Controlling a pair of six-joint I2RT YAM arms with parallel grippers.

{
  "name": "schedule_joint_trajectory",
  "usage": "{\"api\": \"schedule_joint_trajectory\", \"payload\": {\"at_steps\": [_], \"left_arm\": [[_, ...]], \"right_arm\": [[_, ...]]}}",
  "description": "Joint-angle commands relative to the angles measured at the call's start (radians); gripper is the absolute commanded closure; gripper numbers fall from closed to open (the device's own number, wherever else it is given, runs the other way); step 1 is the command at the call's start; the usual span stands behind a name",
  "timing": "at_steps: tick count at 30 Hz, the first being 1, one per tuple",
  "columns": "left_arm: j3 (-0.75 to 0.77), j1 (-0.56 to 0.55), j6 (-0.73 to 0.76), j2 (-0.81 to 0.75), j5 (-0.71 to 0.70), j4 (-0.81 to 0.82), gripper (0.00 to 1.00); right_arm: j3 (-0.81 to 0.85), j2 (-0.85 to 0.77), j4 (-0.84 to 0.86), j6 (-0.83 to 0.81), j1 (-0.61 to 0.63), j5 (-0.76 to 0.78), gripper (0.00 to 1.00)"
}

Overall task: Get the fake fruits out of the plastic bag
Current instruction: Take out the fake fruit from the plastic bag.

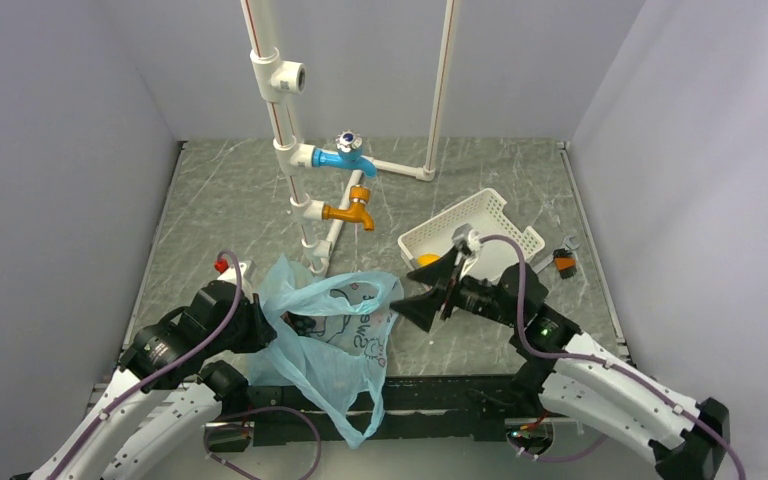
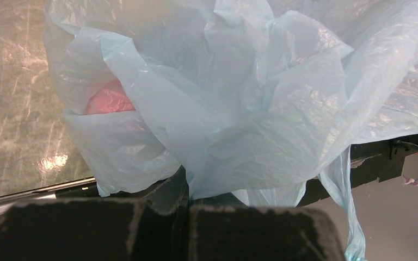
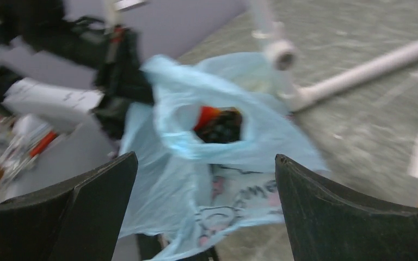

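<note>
The light-blue plastic bag [image 1: 328, 345] lies crumpled at the near edge of the table, with one handle hanging over the edge. My left gripper [image 1: 260, 330] is shut on a fold of the plastic bag [image 2: 239, 98], and a red fruit [image 2: 109, 100] shows through the film. My right gripper [image 1: 410, 298] hangs open just right of the bag with nothing between its fingers. In the right wrist view the right gripper [image 3: 204, 163] faces the mouth of the bag [image 3: 168, 179], where a red-orange fruit [image 3: 207, 115] and a dark grape bunch [image 3: 224, 128] lie inside. An orange-yellow fruit [image 1: 427, 260] sits in the basket.
A white slotted basket [image 1: 485, 215] stands behind the right gripper. A white pipe frame carries a blue tap [image 1: 345, 155] and an orange tap [image 1: 350, 212] behind the bag. A small black and orange item [image 1: 565, 262] lies at the right, and a red piece [image 1: 222, 265] at the left.
</note>
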Motion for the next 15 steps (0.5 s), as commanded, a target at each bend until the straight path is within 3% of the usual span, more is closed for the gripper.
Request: {"api": "schedule_joint_trajectory", "payload": {"at_steps": [1, 6, 10, 15], "left_arm": [[0.008, -0.001, -0.003, 0.017, -0.008, 0.003, 1.00], [0.007, -0.001, -0.010, 0.006, -0.018, 0.001, 1.00], [0.008, -0.002, -0.011, 0.009, -0.019, -0.002, 1.00], [0.007, -0.002, -0.008, 0.006, -0.016, -0.001, 1.00]], "right_arm": [[0.061, 0.049, 0.133, -0.055, 0.230, -0.011, 0.01], [0.148, 0.244, 0.175, -0.145, 0.563, 0.181, 0.03], [0.246, 0.447, 0.128, -0.222, 0.702, 0.337, 0.11], [0.382, 0.674, 0.048, -0.194, 0.710, 0.595, 0.45]]}}
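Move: The dark fruit showing in the plastic bag's mouth lies about 22 cm to the right hand's left, roughly level with it in reach and some 20 cm lower. From that hand, the yellow fruit is about 11 cm ahead and 6 cm right, the white basket's middle 17 cm ahead and 13 cm right, and the pipe stand's foot 13 cm ahead and 19 cm left. For the left hand, the dark fruit is about 6 cm ahead, 5 cm right and 11 cm below. The plastic bag stays pinched in the still left hand while the empty right hand sweeps quickly back to it from the basket side, about 15 cm left and 13 cm back. It travels nearly level at first, then sinks some 5 cm over the bag's near side, swinging counter-clockwise about 25 degrees, fingertips tipping down and closing from wide open to roughly two-thirds. ##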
